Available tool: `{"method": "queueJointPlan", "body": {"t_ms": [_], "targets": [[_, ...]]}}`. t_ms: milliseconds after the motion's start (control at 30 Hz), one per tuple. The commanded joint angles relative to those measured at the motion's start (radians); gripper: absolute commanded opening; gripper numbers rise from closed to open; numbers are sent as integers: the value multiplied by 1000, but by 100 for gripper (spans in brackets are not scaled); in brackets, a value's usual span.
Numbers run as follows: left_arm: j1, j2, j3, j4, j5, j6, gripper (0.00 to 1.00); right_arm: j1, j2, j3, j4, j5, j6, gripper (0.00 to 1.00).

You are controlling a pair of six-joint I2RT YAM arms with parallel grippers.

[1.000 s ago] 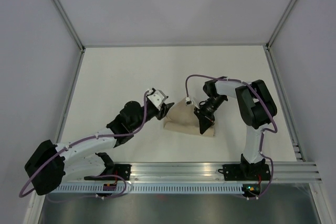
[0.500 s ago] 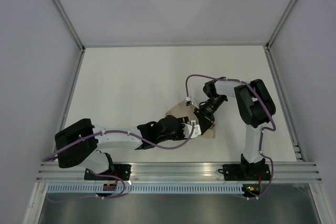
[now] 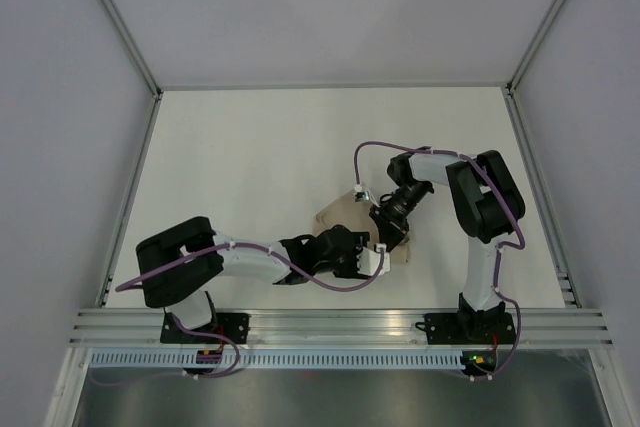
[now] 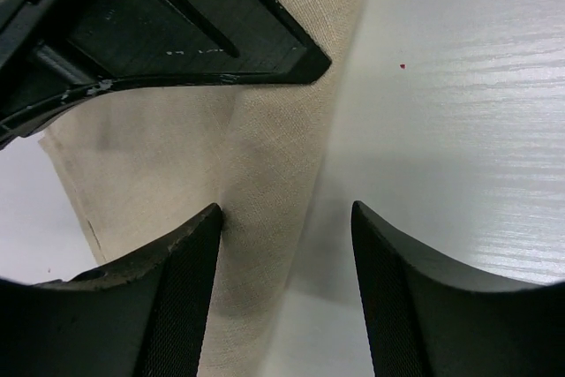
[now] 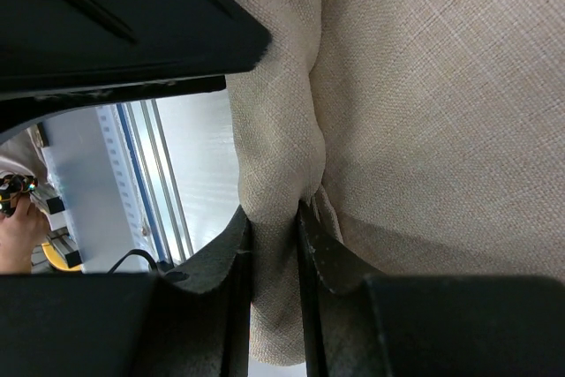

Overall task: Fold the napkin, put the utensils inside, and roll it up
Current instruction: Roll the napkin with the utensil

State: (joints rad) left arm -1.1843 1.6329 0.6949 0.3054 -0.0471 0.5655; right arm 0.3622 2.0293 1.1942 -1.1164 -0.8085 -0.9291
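Note:
The beige napkin (image 3: pixel 335 215) lies bunched on the white table, mostly covered by both grippers. In the right wrist view my right gripper (image 5: pixel 274 240) is shut on a raised fold of the napkin (image 5: pixel 424 86). My left gripper (image 4: pixel 287 218) is open and straddles the napkin's rolled edge (image 4: pixel 265 165), with its left finger against the cloth and bare table under the right finger. In the top view the left gripper (image 3: pixel 385 250) sits at the middle of the napkin's near edge, just below the right gripper (image 3: pixel 388 235). The utensils are hidden.
The white table (image 3: pixel 250 147) is bounded by grey walls with metal corner posts. An aluminium rail (image 3: pixel 340 327) carrying both arm bases runs along the near edge. The right arm's elbow (image 3: pixel 485 197) rises to the right of the napkin.
My left arm has swung from the napkin's left side round to the middle of its near edge, and its jaws have opened wider. The right gripper has kept its pinch in place.

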Motion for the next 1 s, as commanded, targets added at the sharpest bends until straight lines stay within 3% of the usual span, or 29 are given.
{"method": "queueJointPlan", "body": {"t_ms": [0,200,500,600,633,733,967], "targets": [[0,34,31,66,30,56,65,6,77,-31,178,180,-57,0],[29,76,22,106,42,33,60,6,72,-35,181,183,-53,1],[37,140,46,57,139,-19,15,6,17,-64,219,196,-36,2],[44,143,60,37,180,-52,2,6,-42,-87,251,196,-11,20],[49,145,66,14,212,-61,2,6,-61,-91,259,192,1,33],[80,157,98,-35,297,-108,2,3,-148,-97,254,160,15,50],[158,173,124,-84,437,-211,2,-69,-296,-58,299,100,165,59]]}}
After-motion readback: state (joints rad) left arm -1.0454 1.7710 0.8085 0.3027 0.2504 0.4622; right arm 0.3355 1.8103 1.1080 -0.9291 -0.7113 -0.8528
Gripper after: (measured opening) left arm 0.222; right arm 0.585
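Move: The napkin roll runs left to right under the left hand's open fingers, its middle about 1 cm ahead, 2 cm to the left and 2 cm below. The flat, unrolled part of the napkin lies some 7 cm ahead of the left hand and 3 cm to its left. The right hand still pinches the roll near its right end, with the roll's middle about 10 cm to its left and level with it, and that end some 2 cm to its right and 1 cm back. The left fingers close around the napkin roll and pinch it as the hand sinks about 2 cm and eases forward; keeping hold, the hand then shifts some 2 cm to the right and its wrist tilts about 15 degrees. The right hand holds its pinch until the left has gripped, then opens, comes free and pulls away forward and up, about 4 cm in all, tilting similarly. ##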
